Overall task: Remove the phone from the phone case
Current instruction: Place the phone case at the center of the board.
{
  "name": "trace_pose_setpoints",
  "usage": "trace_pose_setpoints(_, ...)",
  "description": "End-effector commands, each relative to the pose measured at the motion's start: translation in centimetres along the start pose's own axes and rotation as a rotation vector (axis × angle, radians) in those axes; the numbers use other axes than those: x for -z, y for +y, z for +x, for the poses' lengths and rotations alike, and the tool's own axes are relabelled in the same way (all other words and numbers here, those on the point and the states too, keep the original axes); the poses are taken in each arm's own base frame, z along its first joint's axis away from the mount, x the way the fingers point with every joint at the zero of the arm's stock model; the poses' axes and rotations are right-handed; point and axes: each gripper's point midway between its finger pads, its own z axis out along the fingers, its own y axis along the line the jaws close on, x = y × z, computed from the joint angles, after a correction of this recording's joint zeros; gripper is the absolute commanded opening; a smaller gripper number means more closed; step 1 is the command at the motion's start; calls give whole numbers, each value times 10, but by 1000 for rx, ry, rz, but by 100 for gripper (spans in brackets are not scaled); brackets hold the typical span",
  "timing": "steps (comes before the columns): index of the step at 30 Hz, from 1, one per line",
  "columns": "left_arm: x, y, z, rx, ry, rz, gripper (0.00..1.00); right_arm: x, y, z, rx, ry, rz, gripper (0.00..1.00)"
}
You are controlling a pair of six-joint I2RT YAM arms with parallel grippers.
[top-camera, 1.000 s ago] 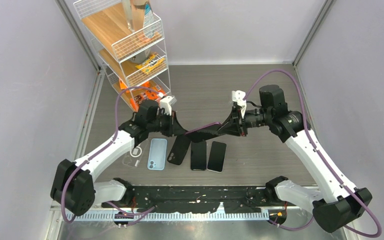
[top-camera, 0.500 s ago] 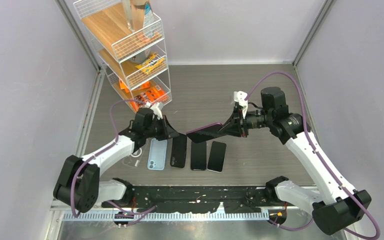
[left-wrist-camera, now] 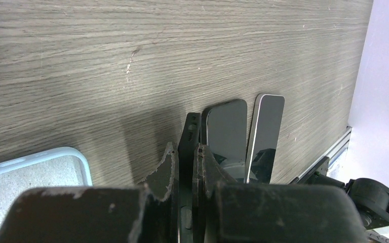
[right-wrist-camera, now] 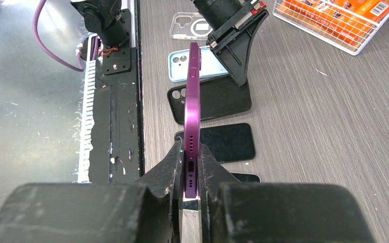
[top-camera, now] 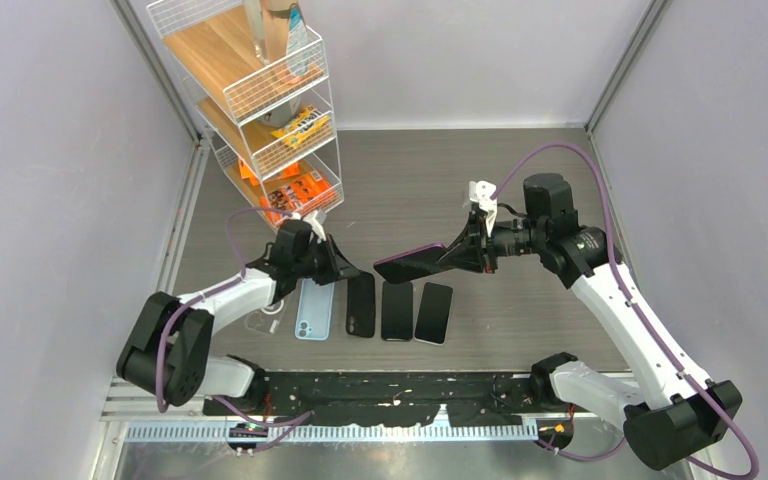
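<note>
My right gripper (top-camera: 457, 258) (right-wrist-camera: 192, 147) is shut on the bottom end of the purple phone (top-camera: 407, 264) (right-wrist-camera: 193, 86). It holds the phone bare and edge-up above the table. The empty black phone case (top-camera: 360, 303) (right-wrist-camera: 210, 99) lies down on the table, in a row between a light blue case and the dark phones. My left gripper (top-camera: 344, 270) (left-wrist-camera: 185, 150) is shut on the far end of the black case, seen edge-on in the left wrist view (left-wrist-camera: 189, 132).
A light blue case (top-camera: 315, 307) and a clear case (top-camera: 265, 319) lie left of the black case. Two dark phones (top-camera: 397, 310) (top-camera: 434, 312) lie to its right. A wire shelf rack (top-camera: 260, 95) with snack packets stands at the back left. The arm mounting rail (top-camera: 400, 385) runs along the near edge.
My left gripper has pulled the black case away from the phone and lowered it to the table beside the blue case. The right gripper holds the purple phone almost still.
</note>
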Motion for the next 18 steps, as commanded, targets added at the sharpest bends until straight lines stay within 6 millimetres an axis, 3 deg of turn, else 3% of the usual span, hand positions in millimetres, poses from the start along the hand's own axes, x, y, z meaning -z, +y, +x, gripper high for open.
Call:
trace_pose_setpoints(1,-5,-4,-11,19,-40,20,7,3,4,-21,80,-66,-17,5)
trace_pose_setpoints(8,-5,10,-8,15,-48,-36,25,3,5,-22,76,-70,-20,5)
trace_pose_setpoints(18,-8,12,-15,-12,-39,-73,49,3,6,-22,73,-70,-20,5)
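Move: My left hand already pinches the black phone case by its far end. The spot where the case is to lie has its middle about 7 cm back from this hand, level sideways, some 3 cm below. The blue case lies 10 cm to the left and 8 back; the dark phone lies 10 cm to the right and 9 back. From my right hand, the spot is some 18 cm left, roughly level fore and aft, 22 below. I open my left fingers from nearly shut to almost half open, letting go of the black case's far end, while that hand sinks about 1.5 cm towards the table and drifts just under 1 cm left, towards the blue case. ##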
